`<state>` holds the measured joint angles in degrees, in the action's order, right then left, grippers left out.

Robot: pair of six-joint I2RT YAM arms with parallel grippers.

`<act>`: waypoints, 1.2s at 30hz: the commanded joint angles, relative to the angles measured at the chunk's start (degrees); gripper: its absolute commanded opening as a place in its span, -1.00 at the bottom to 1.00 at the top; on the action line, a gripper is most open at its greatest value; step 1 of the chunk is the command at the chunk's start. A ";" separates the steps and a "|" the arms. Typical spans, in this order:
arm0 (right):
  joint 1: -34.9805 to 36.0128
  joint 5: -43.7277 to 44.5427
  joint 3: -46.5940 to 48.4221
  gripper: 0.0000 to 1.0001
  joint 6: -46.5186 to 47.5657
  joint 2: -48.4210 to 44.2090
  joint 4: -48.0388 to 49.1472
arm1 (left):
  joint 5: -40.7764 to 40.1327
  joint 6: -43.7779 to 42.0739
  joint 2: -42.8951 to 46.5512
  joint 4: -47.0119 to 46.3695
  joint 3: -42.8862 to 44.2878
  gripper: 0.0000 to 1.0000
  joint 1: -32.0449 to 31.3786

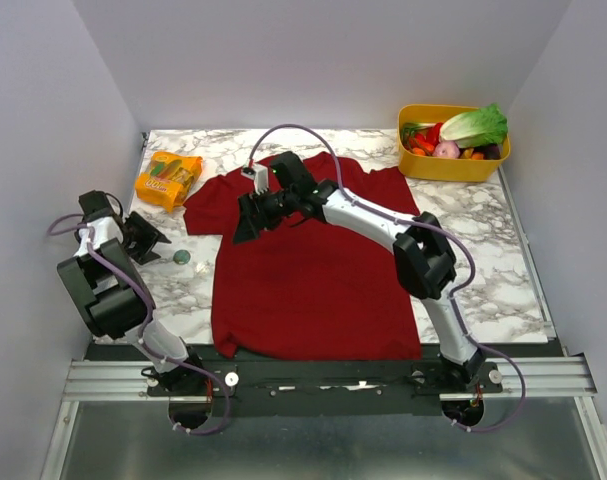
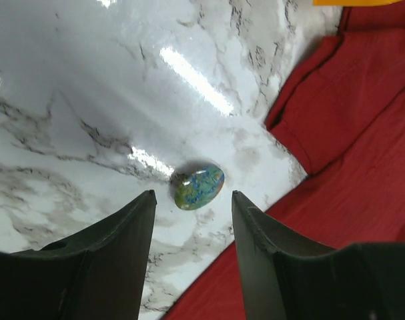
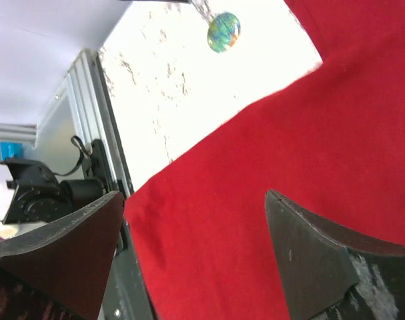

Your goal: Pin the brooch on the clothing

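The brooch (image 1: 182,257), a small round blue-green disc, lies on the marble table just left of the clothing (image 1: 313,270), a dark red T-shirt spread flat. My left gripper (image 1: 155,240) hovers low beside it. In the left wrist view the brooch (image 2: 199,187) sits just beyond the open left gripper (image 2: 193,195), touching neither finger, with the shirt's sleeve (image 2: 362,133) to the right. My right gripper (image 1: 248,222) hangs over the shirt's upper left. It stands wide open and empty (image 3: 194,197) above the red fabric (image 3: 269,167), with the brooch (image 3: 223,31) far off.
An orange snack packet (image 1: 168,178) lies at the back left, near the shirt's sleeve. A yellow bin (image 1: 453,168) of vegetables stands at the back right. White walls close in three sides. A metal rail (image 1: 333,378) runs along the near edge.
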<state>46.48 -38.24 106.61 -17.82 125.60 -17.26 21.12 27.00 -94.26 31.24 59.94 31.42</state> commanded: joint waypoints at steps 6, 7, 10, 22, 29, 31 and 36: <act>2.74 -5.09 9.23 0.82 -5.29 8.25 4.16 | -2.49 -4.24 -9.88 3.82 6.41 0.15 -3.46; 3.00 -5.18 9.75 0.81 -5.81 8.69 4.33 | -2.67 -4.50 -10.68 4.17 6.76 0.15 -3.91; 3.70 -5.18 12.04 0.72 -6.69 10.62 4.69 | -3.63 -5.03 -13.31 5.23 7.03 0.14 -5.31; 6.51 -5.97 18.46 0.30 -9.33 17.04 6.18 | -1.71 -5.82 -14.73 7.25 4.75 -0.01 -7.86; 7.92 -5.09 21.10 0.28 -9.86 20.21 6.36 | 2.69 -5.12 -10.34 5.94 -0.09 -0.01 -8.04; 8.01 -4.74 21.45 0.28 -10.04 21.08 6.53 | 2.17 -5.21 -9.37 5.41 -0.61 0.00 -8.04; 8.28 -3.16 23.20 0.28 -10.74 23.28 6.53 | -0.38 -4.68 -6.21 6.19 0.52 0.13 -8.13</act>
<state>54.22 -42.85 126.78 -27.55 146.17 -11.88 25.08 22.96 -102.13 35.44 61.67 23.66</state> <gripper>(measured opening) 0.642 0.531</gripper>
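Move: The brooch lies on the table about 5 cm to the left hand's right, roughly level with it or a centimetre back, and 4 cm below. From the right hand it is about 17 cm to the left, 5 cm back and 12 cm lower. The clothing's left sleeve is centred some 10 cm ahead of the brooch and 6 cm to its right; the yellow bag sits about 19 cm ahead of the brooch and 3 cm to its left. One fingertip of the left hand comes against the brooch and pushes it along the table to the right: the hand first sinks about 3 cm while easing forward, then travels right, some 6 cm in all, with a slight draw back. Meanwhile the right hand reaches left about 10 cm towards the brooch, then also down and back, its wide-open fingers closing partway, still empty. ##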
